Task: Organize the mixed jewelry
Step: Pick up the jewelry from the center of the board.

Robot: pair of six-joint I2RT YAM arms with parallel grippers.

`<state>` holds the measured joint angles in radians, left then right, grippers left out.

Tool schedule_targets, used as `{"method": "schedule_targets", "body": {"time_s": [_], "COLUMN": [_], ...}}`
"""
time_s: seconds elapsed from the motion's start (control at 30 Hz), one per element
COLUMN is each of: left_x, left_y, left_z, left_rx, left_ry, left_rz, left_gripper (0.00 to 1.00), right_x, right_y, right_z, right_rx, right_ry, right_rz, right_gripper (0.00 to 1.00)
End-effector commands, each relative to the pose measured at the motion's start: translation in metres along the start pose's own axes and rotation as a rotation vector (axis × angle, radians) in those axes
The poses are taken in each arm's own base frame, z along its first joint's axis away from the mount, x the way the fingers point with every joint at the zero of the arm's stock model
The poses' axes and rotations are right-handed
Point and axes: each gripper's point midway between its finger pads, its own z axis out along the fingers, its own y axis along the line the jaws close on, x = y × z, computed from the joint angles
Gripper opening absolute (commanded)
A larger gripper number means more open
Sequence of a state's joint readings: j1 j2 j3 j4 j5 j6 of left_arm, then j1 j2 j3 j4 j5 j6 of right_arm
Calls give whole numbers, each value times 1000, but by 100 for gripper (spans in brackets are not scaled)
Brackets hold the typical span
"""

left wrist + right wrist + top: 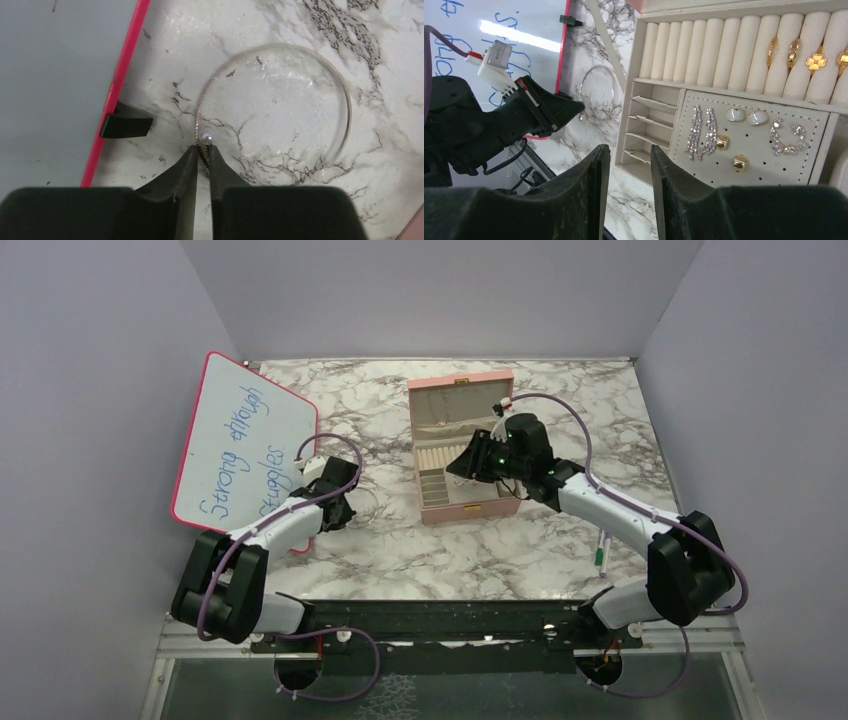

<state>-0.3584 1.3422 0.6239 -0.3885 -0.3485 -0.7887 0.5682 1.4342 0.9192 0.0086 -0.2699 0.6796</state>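
A thin silver hoop [345, 107] with a small pearl [206, 135] lies on the marble beside the whiteboard. My left gripper [204, 149] is shut on the hoop just below the pearl, low over the table [340, 502]. The pink box [470, 510] stands lid-up mid-table. Inside, gold rings [796, 50] sit in the cream rolls, and sparkly drop earrings [704, 131] and gold studs [740, 162] sit on the perforated pad. My right gripper [629, 147] hovers open over the box's front left corner [462, 465], with nothing between its fingers.
A red-framed whiteboard [240, 440] with blue writing leans at the left, close to the left arm. A green-and-white marker pen [601, 552] lies on the marble at the right, near the right arm. Grey walls close in the left, back and right sides.
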Motion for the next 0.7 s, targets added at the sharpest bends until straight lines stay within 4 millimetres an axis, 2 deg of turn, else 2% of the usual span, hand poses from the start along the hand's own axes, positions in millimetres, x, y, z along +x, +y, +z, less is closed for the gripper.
{"method": "schedule_targets", "body": {"time_s": [0.0,0.07,0.2,0.3,0.5,0.67], "left_x": [13,11,5,-2,-19,-41], "left_y": [-6,-14,-34,-45,-73,-85], "left_z": [2,-6,-29,-50,-97,-126], "left_rx": [46,97,233,328,528,607], "left_ry": [69,71,68,51,26,-27], "left_rz": [37,44,48,32,-45,-119], "left_gripper": [7,1,0,0,0,0], "right_x": [0,0,9,17,37,46], "right_y": [4,4,3,8,45,73], "right_z": [-8,-9,-9,-8,-7,-4], "right_rx": [-6,-8,-22,-55,-156,-194], "right_ry": [-12,-11,13,27,36,3], "right_rz": [0,2,6,7,-22,46], "right_gripper": [40,40,41,46,61,64]}}
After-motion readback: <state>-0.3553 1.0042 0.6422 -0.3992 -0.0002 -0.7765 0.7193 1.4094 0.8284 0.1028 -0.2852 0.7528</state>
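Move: Beneath the left fingertips lies the near-left edge of the pearl-ended jewelry hoop; the hoop's middle is about 4 cm ahead, 4 cm right and 1 cm below. A black clip on the whiteboard's rim stands level with the hand, some 6 cm to its left. The jewelry box is roughly 9 cm ahead and 28 cm right. From the right hand, the hoop's middle lies about 21 cm left, 2 cm back and 15 cm lower. Shutting its nearly closed fingers on the hoop's wire beside a pearl, the left hand then lifts about 9 cm and carries right about 6 cm towards the box, fingertips swinging rightward some 25 degrees. The empty right hand first waits, then opens wider while moving back and left over the box's near end, towards the hoop. ##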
